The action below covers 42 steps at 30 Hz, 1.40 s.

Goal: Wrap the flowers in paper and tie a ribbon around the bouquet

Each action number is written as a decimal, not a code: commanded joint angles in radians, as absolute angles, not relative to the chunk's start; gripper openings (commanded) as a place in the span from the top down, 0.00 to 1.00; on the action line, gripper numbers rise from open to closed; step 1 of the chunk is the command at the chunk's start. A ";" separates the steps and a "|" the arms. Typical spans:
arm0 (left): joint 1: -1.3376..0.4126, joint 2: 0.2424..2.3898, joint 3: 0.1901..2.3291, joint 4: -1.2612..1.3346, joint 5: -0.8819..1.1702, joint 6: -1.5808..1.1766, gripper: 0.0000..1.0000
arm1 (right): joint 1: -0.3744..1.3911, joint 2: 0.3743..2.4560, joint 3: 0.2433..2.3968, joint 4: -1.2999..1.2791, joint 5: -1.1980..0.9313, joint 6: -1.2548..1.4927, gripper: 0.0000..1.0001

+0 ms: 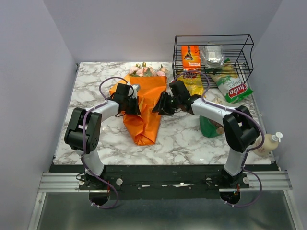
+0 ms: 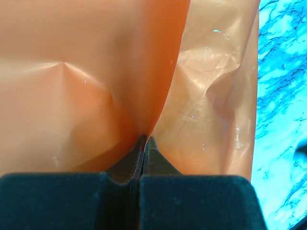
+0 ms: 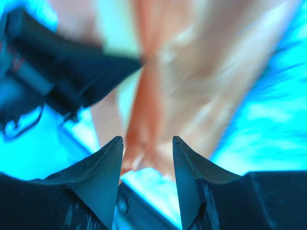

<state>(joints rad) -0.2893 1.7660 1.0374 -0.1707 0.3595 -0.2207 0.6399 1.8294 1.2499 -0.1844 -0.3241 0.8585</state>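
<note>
The orange paper [image 1: 144, 108] lies in the middle of the marble table, folded into a cone around the flowers [image 1: 146, 71], whose pink and cream heads stick out at its far end. My left gripper [image 1: 133, 104] is at the cone's left side, shut on a fold of the paper [image 2: 96, 86] that rises from its closed tips [image 2: 145, 139]. My right gripper [image 1: 161, 105] hovers at the cone's right edge, open, with nothing between its fingers [image 3: 146, 139]. The blurred paper [image 3: 192, 86] lies beyond them. The ribbon is out of view.
A black wire basket [image 1: 213, 40] with snack packets stands at the back right. In front of it lie a yellow packet [image 1: 192, 85] and a green-and-white bag [image 1: 234, 88]. A green packet [image 1: 208, 127] sits by the right arm and a bottle [image 1: 269, 143] at the right edge.
</note>
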 commanded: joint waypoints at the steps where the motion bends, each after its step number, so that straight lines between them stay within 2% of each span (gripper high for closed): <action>1: -0.294 1.756 1.049 -0.193 0.318 -0.192 1.00 | 0.578 1.905 1.284 -0.241 -0.255 0.779 0.45; 10: -0.321 1.735 1.045 -0.195 0.310 -0.190 1.00 | 0.565 2.048 1.338 -0.261 -0.278 0.784 0.46; 13: -0.331 1.721 1.068 -0.215 0.314 -0.189 1.00 | 0.566 2.071 1.347 -0.259 -0.304 0.787 0.53; 16: -0.365 1.686 1.101 -0.236 0.328 -0.189 1.00 | 0.566 2.072 1.333 -0.256 -0.301 0.788 0.67; 17: -0.377 1.666 1.111 -0.241 0.339 -0.190 1.00 | 0.566 2.072 1.330 -0.250 -0.302 0.788 0.76; 20: -0.428 1.640 1.141 -0.250 0.359 -0.199 1.00 | 0.566 2.072 1.325 -0.241 -0.317 0.785 0.88; 26: -0.500 1.667 1.164 -0.224 0.417 -0.218 1.00 | 0.566 2.059 1.318 -0.190 -0.354 0.785 0.99; 39: -0.526 1.876 1.172 -0.055 0.462 -0.250 1.00 | 0.568 1.991 1.246 -0.094 -0.433 0.819 0.99; 41: -0.531 1.899 1.169 -0.045 0.463 -0.258 1.00 | 0.568 1.979 1.235 -0.095 -0.431 0.825 0.96; 42: -0.529 1.905 1.166 -0.044 0.445 -0.258 1.00 | 0.566 1.955 1.214 -0.097 -0.417 0.830 0.87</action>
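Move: The left hand still pinches the paper's folded flap. The right edge of the paper lies about 10 cm to its right, level with it and some 3 cm lower. From the open right hand, that edge is about 3 cm ahead, 3 cm right and 8 cm below. The flower heads are some 22 cm ahead of the right hand and 4 cm left; the yellow bag is roughly 16 cm ahead and 16 cm right. Right hand dips about 8 cm and pinches the paper's right edge; left arcs its held flap 10 cm rightward. ##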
